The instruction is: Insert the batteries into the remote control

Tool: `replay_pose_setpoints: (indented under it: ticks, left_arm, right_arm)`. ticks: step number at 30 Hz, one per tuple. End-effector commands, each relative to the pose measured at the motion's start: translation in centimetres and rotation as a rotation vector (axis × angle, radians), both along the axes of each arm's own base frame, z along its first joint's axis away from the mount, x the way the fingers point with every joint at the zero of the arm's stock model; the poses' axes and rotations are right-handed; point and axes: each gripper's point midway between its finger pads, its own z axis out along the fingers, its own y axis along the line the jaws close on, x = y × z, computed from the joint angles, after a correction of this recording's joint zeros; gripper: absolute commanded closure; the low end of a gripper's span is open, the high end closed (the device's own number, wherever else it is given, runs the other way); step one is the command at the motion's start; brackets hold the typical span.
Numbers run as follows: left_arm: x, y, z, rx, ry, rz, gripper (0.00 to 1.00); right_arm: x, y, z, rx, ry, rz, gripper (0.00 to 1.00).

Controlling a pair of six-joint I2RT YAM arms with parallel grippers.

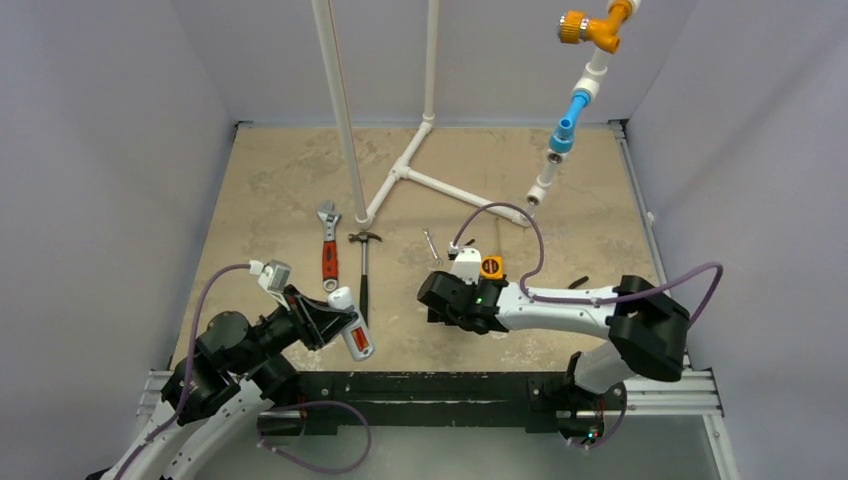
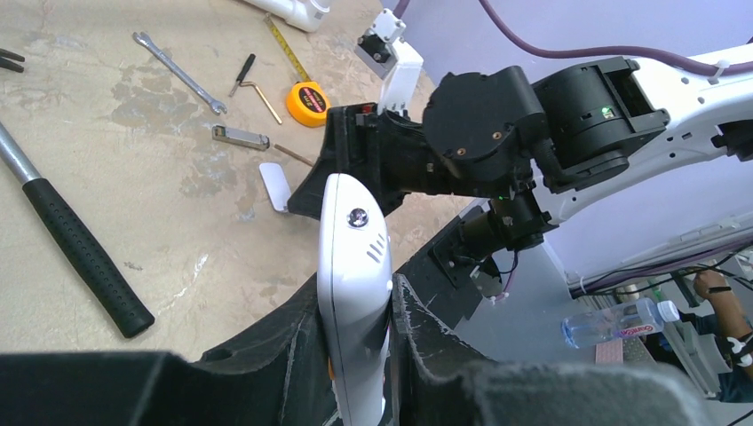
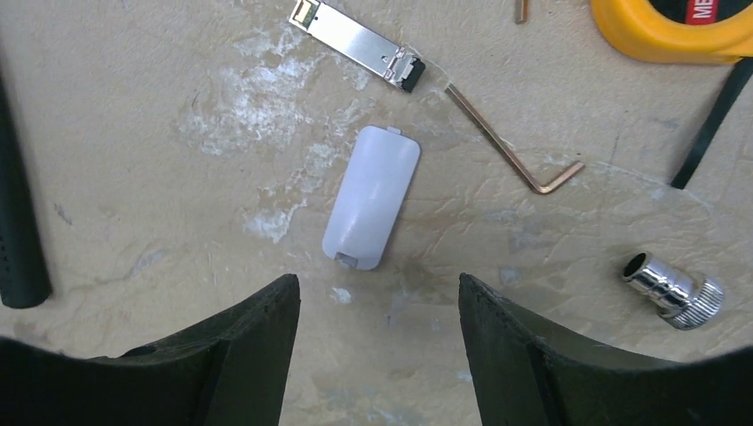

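My left gripper [image 1: 335, 325] [image 2: 355, 297] is shut on the remote control [image 1: 352, 325] [image 2: 355, 257], a slim white handset held edge-on above the table's near left. A small orange spot [image 2: 330, 368] shows on the remote's edge between the fingers; I cannot tell what it is. No loose batteries are in view. My right gripper [image 1: 435, 300] [image 3: 377, 282] stands open just above the table with nothing between its fingers. A white lid [image 3: 371, 197] [image 2: 275, 185] lies flat on the table just ahead of it.
Around the lid lie a metal module [image 3: 355, 40], a bent hex key [image 3: 515, 146], a knurled metal fitting [image 3: 675, 288] and an orange tape measure [image 1: 490, 266]. A hammer [image 1: 363, 270] and red-handled wrench [image 1: 327, 250] lie mid-table. White pipework [image 1: 400, 170] stands behind.
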Motion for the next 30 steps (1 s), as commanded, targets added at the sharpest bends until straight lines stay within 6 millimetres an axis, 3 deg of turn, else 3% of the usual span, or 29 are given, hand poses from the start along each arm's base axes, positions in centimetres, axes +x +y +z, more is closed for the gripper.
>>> replay_pose_setpoints:
  ticks: [1,11,30]
  left_arm:
    - [-0.2,-0.2,1.9,-0.045,-0.047,-0.018,1.00]
    - [-0.3,0.2,1.6,-0.043,-0.049,-0.005,1.00]
    - [-0.2,0.3,1.4,-0.030,-0.047,0.003,1.00]
  right_arm:
    - [1.6,1.6,1.1,0.049,-0.053,-0.129,0.37]
    - [2.0,1.8,-0.5,-0.084,-0.027,-0.156,0.49]
    - [1.3,-0.7,-2.2,-0.239,-0.009,-0.139,0.69]
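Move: The loose battery cover lies on the table about 4 cm ahead of the open right gripper, some 2 cm to its left and 4 cm below. The silver module is some 7 cm beyond the cover and slightly left, the hex key about 8 cm ahead and 3 cm right of the gripper, the metal connector 3 cm ahead and 11 cm right. For the left gripper, the cover is roughly 11 cm ahead, 22 cm right and 21 cm below. Lower the right gripper about 3 cm over the near end of the battery cover, easing slightly forward and swinging 2 cm left, then back right as you finish sinking. Turn the hand a little clockwise and roll its left side down some 10 degrees. Close the fingers to about half their starting gap, bringing the tips against the cover's long sides. ##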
